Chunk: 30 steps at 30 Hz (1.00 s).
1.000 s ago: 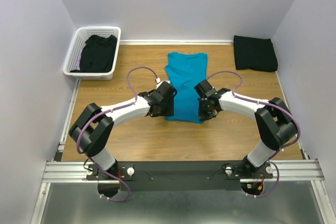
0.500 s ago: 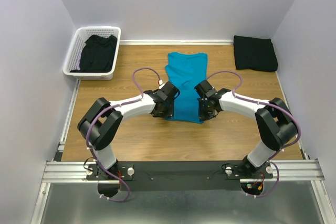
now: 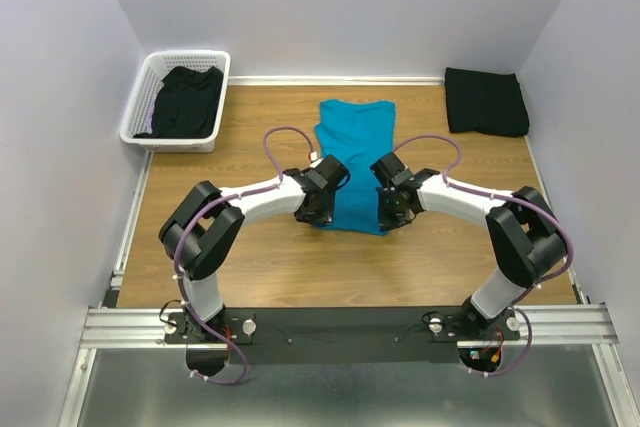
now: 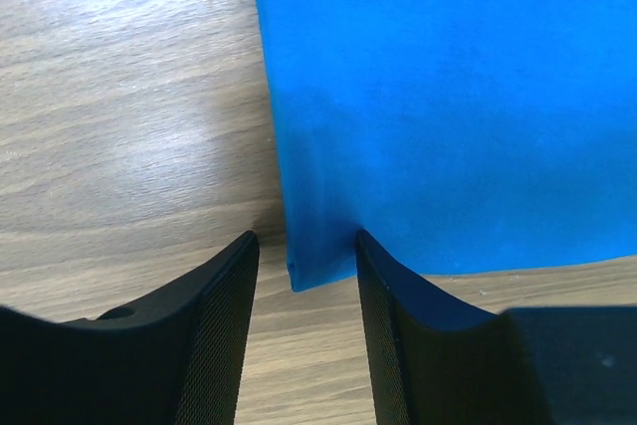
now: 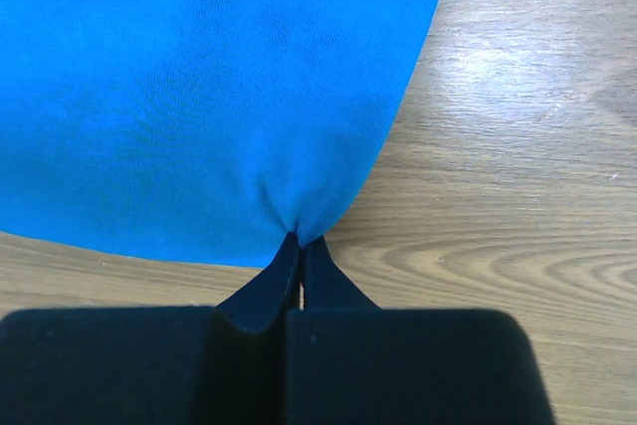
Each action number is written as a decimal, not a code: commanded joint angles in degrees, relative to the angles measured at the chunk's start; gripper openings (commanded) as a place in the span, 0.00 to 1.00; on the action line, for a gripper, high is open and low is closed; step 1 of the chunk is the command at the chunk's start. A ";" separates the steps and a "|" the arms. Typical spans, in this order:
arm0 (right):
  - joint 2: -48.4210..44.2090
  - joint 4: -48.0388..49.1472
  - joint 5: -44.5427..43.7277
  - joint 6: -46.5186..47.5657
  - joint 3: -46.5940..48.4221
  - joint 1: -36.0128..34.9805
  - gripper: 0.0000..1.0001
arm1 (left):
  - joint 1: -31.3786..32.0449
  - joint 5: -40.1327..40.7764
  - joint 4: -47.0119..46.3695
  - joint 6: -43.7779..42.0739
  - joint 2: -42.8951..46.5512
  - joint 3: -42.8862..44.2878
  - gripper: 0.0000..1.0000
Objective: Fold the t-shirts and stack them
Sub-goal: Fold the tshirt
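A teal-blue t-shirt (image 3: 355, 142), folded into a long strip, lies on the middle of the wooden table. My left gripper (image 3: 322, 209) is at its near left corner. In the left wrist view its jaws (image 4: 304, 238) stand open, one on each side of that corner of the teal t-shirt (image 4: 448, 97), with a gap on either side. My right gripper (image 3: 388, 212) is at the near right corner. It is shut (image 5: 302, 238), pinching a pucker of the teal t-shirt (image 5: 199, 77). A folded black t-shirt (image 3: 486, 101) lies at the back right. Another black t-shirt (image 3: 185, 99) sits crumpled in the basket.
The white lattice basket (image 3: 190, 55) stands at the back left corner against the wall. Grey walls close in the table on three sides. Bare wood (image 3: 250, 127) lies between the basket and the teal t-shirt.
My left gripper has come down at the teal t-shirt's near left corner, and its jaws have narrowed. The right gripper has stayed put, still shut on the fabric.
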<state>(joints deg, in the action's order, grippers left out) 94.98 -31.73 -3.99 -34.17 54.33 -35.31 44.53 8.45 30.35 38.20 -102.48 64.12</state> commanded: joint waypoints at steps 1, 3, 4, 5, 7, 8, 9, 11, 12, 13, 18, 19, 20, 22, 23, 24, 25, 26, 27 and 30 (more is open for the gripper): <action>3.11 -3.69 -2.25 1.22 -3.79 -0.72 0.01 | 1.61 -1.06 3.14 -0.14 -4.57 -1.45 0.51; 2.84 -3.61 -2.43 1.30 -3.70 -0.64 0.01 | 1.96 -1.59 3.75 -0.23 -5.45 -1.63 0.50; 2.84 -3.52 -2.43 1.30 -3.70 -0.72 0.01 | 2.05 -1.42 4.10 -0.14 -5.63 -1.54 0.49; 2.76 -3.52 -2.43 1.39 -3.61 -0.73 0.01 | 2.14 -1.42 4.54 -0.14 -5.80 -1.54 0.47; 2.67 -3.52 -2.43 1.30 -3.52 -0.64 0.01 | 2.31 -1.42 4.98 0.04 -5.89 -1.54 0.44; 2.58 -3.43 -2.34 1.22 -3.52 -0.64 0.00 | 2.31 -1.42 5.16 0.12 -5.89 -1.54 0.40; 2.41 -3.34 -2.43 1.13 -3.35 -0.64 0.01 | 2.40 -1.50 5.25 0.21 -5.89 -1.63 0.39; 2.23 -3.26 -2.43 1.21 -3.44 -0.64 0.00 | 2.49 -1.42 5.60 0.30 -6.07 -1.71 0.33; 2.14 -3.17 -2.43 1.21 -3.35 -0.72 0.01 | 2.57 -1.42 5.60 0.30 -6.24 -1.71 0.31; 2.05 -3.08 -2.51 1.13 -3.35 -0.64 0.01 | 2.66 -1.59 5.60 0.30 -6.42 -1.80 0.26; 2.23 -3.08 -1.81 2.44 -3.09 -0.64 0.01 | 2.66 -1.24 5.25 0.21 -6.25 -2.77 0.00; 1.97 -3.25 -1.38 2.62 -3.09 -0.72 0.01 | 2.66 -1.07 5.33 0.21 -5.81 -2.94 0.00; 0.83 -3.78 -0.94 2.71 -3.52 -0.73 0.00 | 2.66 -1.24 5.68 0.13 -4.67 -3.55 0.00; -0.84 -4.57 1.51 2.88 -3.79 -0.64 0.00 | 2.84 -1.59 6.12 -0.05 -2.83 -4.52 0.00; -1.81 -5.88 2.48 3.32 -4.05 -0.64 0.00 | 3.01 -1.59 7.08 -0.05 -1.69 -5.14 0.00; -3.12 -7.02 3.45 4.37 -4.14 -0.64 0.01 | 3.71 -1.51 7.62 -0.14 1.11 -6.36 0.00; -3.83 -8.69 3.72 4.90 -3.97 -0.64 0.00 | 4.33 -1.42 8.58 -0.05 2.70 -6.98 0.00; -4.36 -12.53 6.34 5.95 -3.88 -0.81 0.00 | 5.03 -0.72 10.76 0.47 4.46 -7.95 0.00; -6.54 -14.49 6.88 6.22 -3.79 -0.81 0.00 | 6.08 -0.37 11.83 1.00 7.78 -8.48 0.00; -11.29 -20.12 10.48 6.22 -4.14 -0.73 0.00 | 9.51 -3.51 14.56 2.14 12.81 -11.20 0.00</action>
<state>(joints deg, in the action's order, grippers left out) 89.45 -38.87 2.07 -30.37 51.37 -35.88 50.78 6.85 33.58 39.38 -95.33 56.88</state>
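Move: The left hand's half-open fingers straddle the near left corner of the blue shirt, which lies about 1 cm back and 1 cm below its hand point. From that hand, the shirt's near right corner, already pinched in the right hand, is some 13 cm to the right and 1 cm back. The shirt's middle lies about 14 cm ahead and 8 cm right. From the right hand, the near left corner is about 14 cm left and level fore-and-aft. The left fingers close on the shirt's near left corner and pinch it, the hand first easing about 1.5 cm to the right across the hem. The right hand waits with its grip kept. Then, late and quickly, both hands drag the hem back towards the robot, the left about 6 cm and the right 5, staying low over the table. ##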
